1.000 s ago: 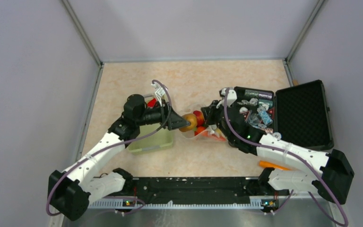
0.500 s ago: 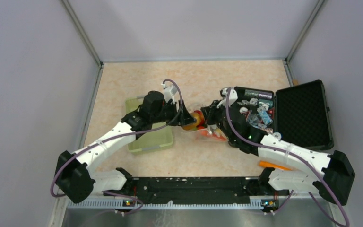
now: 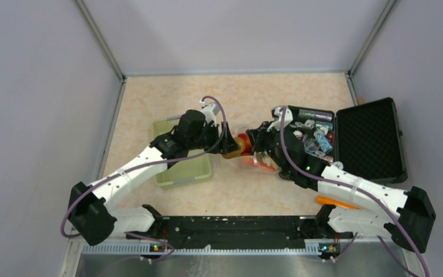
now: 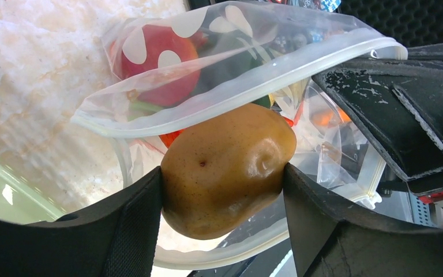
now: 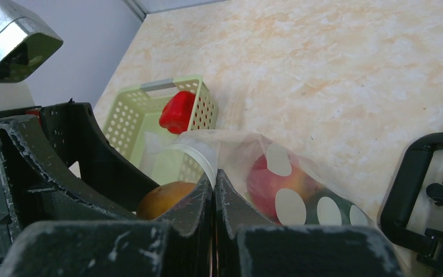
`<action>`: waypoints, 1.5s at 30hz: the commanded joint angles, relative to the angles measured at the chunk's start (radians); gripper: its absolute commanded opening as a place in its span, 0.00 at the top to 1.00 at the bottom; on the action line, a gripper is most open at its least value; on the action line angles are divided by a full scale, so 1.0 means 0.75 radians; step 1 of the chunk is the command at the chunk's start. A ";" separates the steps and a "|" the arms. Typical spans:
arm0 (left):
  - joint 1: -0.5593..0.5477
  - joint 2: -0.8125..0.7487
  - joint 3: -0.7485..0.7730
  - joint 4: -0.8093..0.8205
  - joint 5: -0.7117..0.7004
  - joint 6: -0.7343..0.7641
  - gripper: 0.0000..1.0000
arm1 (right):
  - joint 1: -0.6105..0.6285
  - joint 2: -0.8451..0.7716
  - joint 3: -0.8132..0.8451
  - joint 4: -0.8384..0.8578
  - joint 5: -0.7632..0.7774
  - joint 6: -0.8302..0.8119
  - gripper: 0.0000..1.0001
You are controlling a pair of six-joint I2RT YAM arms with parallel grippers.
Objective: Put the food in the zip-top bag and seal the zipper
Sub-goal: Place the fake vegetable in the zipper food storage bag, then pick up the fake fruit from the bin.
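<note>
A brown potato-shaped piece of food is clamped between the fingers of my left gripper, right at the open mouth of the clear dotted zip-top bag. The whitish zipper curves just above it. A red piece and dark green pieces lie inside the bag. My right gripper is shut on the bag's mouth edge and holds it up. From above, the left gripper and right gripper face each other over the bag. A red pepper lies in the basket.
The pale green basket sits under the left arm. An open black case with shiny packets stands just right of the bag. An orange carrot lies by the right arm's base. Grey walls enclose the table.
The left wrist has turned and come down a little at the bag's mouth, with the brown piece still in its fingers. The right gripper has kept its hold on the bag edge.
</note>
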 commanded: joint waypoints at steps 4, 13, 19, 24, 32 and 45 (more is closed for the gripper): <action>-0.011 -0.061 0.081 -0.007 -0.018 0.020 0.27 | -0.005 -0.038 0.014 0.049 0.008 0.008 1.00; -0.014 -0.055 0.138 -0.048 0.009 0.057 0.21 | -0.006 -0.048 0.014 0.047 0.012 0.006 1.00; -0.018 -0.109 0.122 -0.041 -0.017 0.069 0.18 | -0.006 -0.049 0.014 0.043 0.014 0.003 1.00; -0.018 -0.238 0.115 -0.054 -0.179 0.094 0.11 | -0.005 -0.092 -0.009 0.145 -0.058 -0.050 1.00; 0.021 -0.413 -0.025 -0.212 -0.935 -0.028 0.01 | -0.006 -0.227 -0.137 0.278 0.080 -0.047 1.00; 0.491 -0.134 -0.056 -0.236 -0.616 0.146 0.01 | -0.006 -0.136 -0.057 0.092 0.102 0.021 1.00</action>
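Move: The potato is already in the left gripper at the bag's mouth. The bag's middle lies about 7 cm to its right, level fore-and-aft and some 10 cm below; the apple inside is roughly 5 cm ahead and 3 cm right, 9 cm down. The red pepper waits about 12 cm ahead and 16 cm left, 14 cm below, in the basket, whose middle is 20 cm left and 2 cm ahead. From the right gripper, the bag's middle is almost straight below, 12 cm down and 1 cm back. Open the left gripper to let the potato go into the bag while easing up about 3 cm, then lift clear and swing wide open some 19 cm left and 6 cm forward over the basket, turning about 40 degrees counter-clockwise and finally sinking towards the red pepper. Keep the right gripper pinched on the bag's rim, shifting it about 2 cm right once the left hand climbs away. ##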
